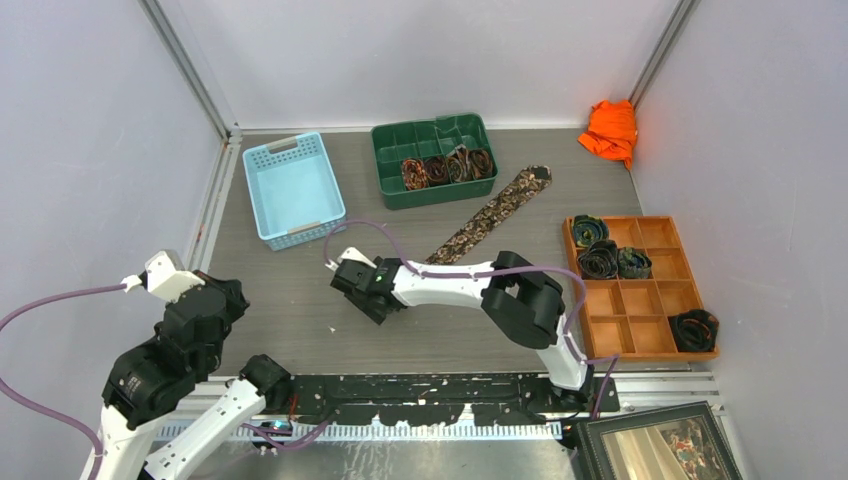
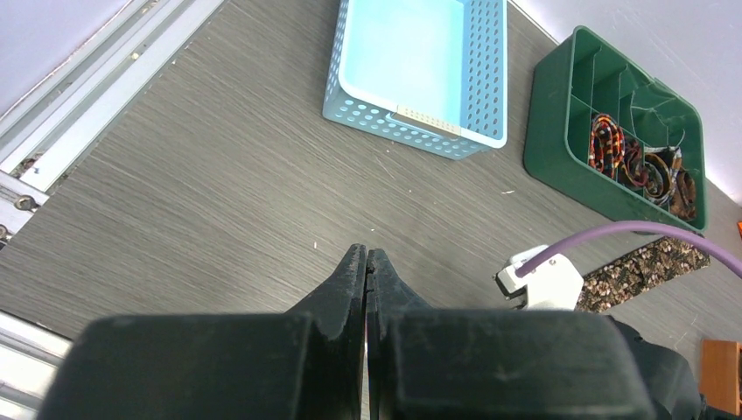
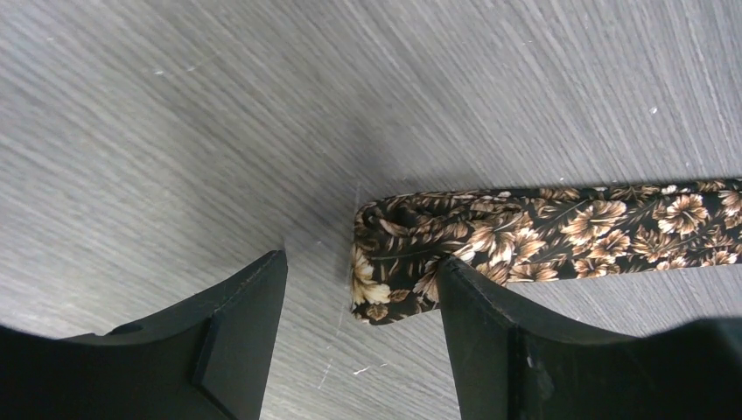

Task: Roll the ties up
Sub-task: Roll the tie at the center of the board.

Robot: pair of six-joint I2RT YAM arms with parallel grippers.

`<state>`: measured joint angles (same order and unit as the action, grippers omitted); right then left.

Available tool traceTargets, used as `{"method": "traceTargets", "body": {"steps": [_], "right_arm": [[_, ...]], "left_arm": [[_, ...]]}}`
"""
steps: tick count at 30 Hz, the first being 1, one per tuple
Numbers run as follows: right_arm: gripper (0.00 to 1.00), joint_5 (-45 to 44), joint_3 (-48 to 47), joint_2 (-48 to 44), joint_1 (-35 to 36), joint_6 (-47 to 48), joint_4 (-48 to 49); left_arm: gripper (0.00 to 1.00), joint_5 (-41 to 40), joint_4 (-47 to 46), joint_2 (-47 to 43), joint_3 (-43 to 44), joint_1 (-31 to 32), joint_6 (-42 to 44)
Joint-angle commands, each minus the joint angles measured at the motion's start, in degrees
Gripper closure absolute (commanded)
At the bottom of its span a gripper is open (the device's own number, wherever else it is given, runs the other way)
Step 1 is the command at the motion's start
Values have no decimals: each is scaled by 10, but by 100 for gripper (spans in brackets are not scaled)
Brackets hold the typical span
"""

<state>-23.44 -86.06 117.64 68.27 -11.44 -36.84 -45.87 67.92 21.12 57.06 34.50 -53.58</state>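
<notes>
A brown leaf-patterned tie (image 1: 490, 218) lies flat and diagonal on the table, its wide pointed end toward the green box. My right gripper (image 1: 372, 300) hangs low over the tie's narrow end. In the right wrist view that gripper (image 3: 360, 258) is open, and the folded-over end of the tie (image 3: 525, 223) lies on the table between its fingers, close against the right finger (image 3: 490, 324). My left gripper (image 2: 367, 252) is shut on nothing above bare table at the near left (image 1: 232, 297). Part of the tie (image 2: 647, 262) shows at the right of the left wrist view.
A green divided box (image 1: 385, 160) at the back holds several rolled ties (image 1: 445, 167). A blue basket (image 1: 292, 190) stands to its left. An orange divided tray (image 1: 640, 290) on the right holds more coils. An orange cloth (image 1: 612, 130) lies in the back right corner, and a picture frame (image 1: 655, 445) sits near right.
</notes>
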Motion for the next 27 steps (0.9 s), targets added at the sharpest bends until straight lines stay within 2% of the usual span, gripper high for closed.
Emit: {"method": "traceTargets", "body": {"steps": [1,5,16,19,22,27], "right_arm": [[31,-11,-5,-9,-26,9,20],[33,3,6,-10,-41,5,24],[63,41,13,12,-69,-14,20],[69,61,11,-1,-75,-26,25],[71,133,1,-29,-76,-43,31],[71,316,-9,-61,-88,-125,66]], "left_arm": [[100,-13,-7,-3,0,2,0],[100,-12,-11,-3,-2,2,0],[100,-8,-20,-3,-3,2,7],[100,-2,-32,0,-6,2,15],[100,4,-46,13,-11,2,16],[100,22,-83,47,-11,2,29]]}}
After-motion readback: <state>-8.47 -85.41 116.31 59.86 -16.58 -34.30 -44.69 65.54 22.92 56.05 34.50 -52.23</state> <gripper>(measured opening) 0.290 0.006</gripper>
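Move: The tie's rolled near end lies about 3 cm ahead of the right hand's open fingers, 2 cm to their right and 1 cm below. From that hand, the green bin's middle is roughly 27 cm ahead and 11 cm right, and the blue basket's some 22 cm ahead and 15 cm left. From the idle left hand, the rolled end is about 9 cm ahead, 26 cm right and 24 cm below. Right hand reaches about 4 cm forward-right, pinches the tie's rolled end, then draws back-left, tilting some 15 degrees. ##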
